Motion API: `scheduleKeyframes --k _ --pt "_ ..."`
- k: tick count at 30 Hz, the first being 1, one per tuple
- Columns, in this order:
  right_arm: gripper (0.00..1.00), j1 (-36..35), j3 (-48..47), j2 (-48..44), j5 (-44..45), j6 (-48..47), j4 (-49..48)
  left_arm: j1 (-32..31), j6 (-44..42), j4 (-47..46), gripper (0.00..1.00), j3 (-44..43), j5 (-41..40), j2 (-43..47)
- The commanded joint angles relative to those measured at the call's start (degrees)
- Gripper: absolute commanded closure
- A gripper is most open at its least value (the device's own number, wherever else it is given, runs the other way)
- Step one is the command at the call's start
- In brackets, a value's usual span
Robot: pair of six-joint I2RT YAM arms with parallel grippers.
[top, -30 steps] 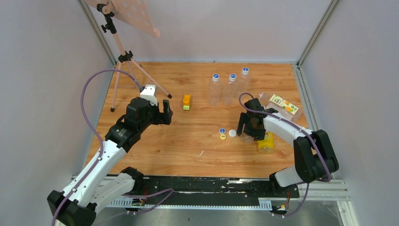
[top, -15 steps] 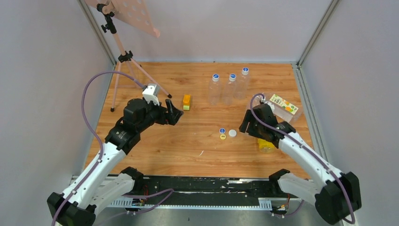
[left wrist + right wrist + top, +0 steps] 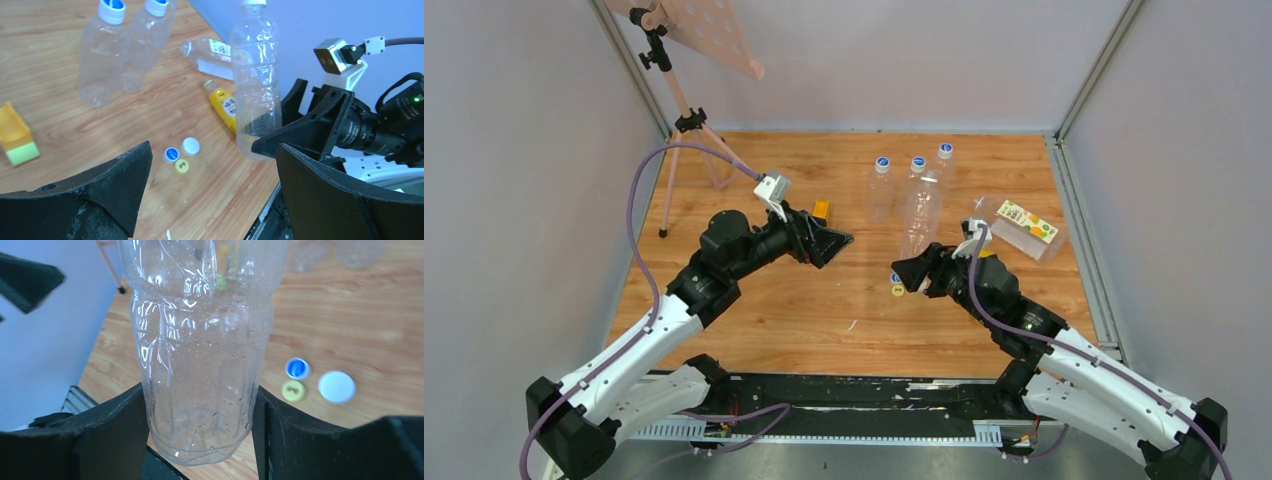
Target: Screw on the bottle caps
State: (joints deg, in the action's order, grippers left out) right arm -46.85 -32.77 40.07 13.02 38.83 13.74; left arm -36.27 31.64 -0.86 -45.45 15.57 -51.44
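Observation:
My right gripper (image 3: 911, 268) is shut on the base of a slim clear bottle (image 3: 919, 215) and holds it upright above the table. The wrist view shows its fingers (image 3: 125, 430) pressed on both sides of the bottle (image 3: 200, 340). My left gripper (image 3: 836, 246) is open and empty, just left of that bottle (image 3: 254, 75). The blue cap (image 3: 171, 154), white cap (image 3: 190, 146) and yellow cap (image 3: 181, 166) lie together on the table below. The yellow bottle (image 3: 225, 107) and the labelled bottle (image 3: 212, 50) lie on their sides.
Three capped clear bottles stand at the back; two show in the left wrist view (image 3: 102, 60). An orange-and-green block (image 3: 17, 135) sits left of them. A tripod (image 3: 694, 125) stands at the back left. Grey walls close in the table.
My right arm has lifted the clear bottle off the table and swung it left toward the middle. My left gripper has moved right toward it.

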Motion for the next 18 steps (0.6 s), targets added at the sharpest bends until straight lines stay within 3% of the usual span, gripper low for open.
scheduleKeyframes --k 1,9,18 --pt "0.55 -2.3 0.5 1.6 -5.2 -4.6 -19.1 -2.7 1.3 -9.5 0.0 -1.0 1.0 -1.7" --pt "0.55 -3.5 1.7 6.4 -18.1 -7.3 -33.0 -5.6 2.1 -15.2 0.0 -1.1 1.8 -5.5" --pt "0.55 -3.4 2.9 9.8 -26.0 -6.9 -39.8 -5.6 6.4 -23.1 0.0 -0.5 4.4 -8.1"
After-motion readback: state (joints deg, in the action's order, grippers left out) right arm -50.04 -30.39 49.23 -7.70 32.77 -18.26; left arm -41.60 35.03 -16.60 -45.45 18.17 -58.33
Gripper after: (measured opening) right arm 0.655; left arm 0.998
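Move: My right hand holds the clear bottle upright near its base. From my open left hand, the bottle's middle is about 17 cm to the right, 3 cm ahead and 5 cm lower; the blue cap is 16 cm ahead and 16 cm right, 29 cm down, and the nearest capped bottle 29 cm ahead and 12 cm right. From my right hand, the left gripper is 18 cm left, 1 cm back, 11 cm up; the white cap is 10 cm ahead and 5 cm right, on the table. I carry the bottle in my right hand about 9 cm left and 6 cm up towards my left gripper, easing slightly back, swinging the hand some 25 degrees counter-clockwise and tipping its fingers up, grip kept. My left hand, still wide open, goes to meet the bottle: about 5 cm right, then more up than across, slowing as the bottle nears its fingertips. ##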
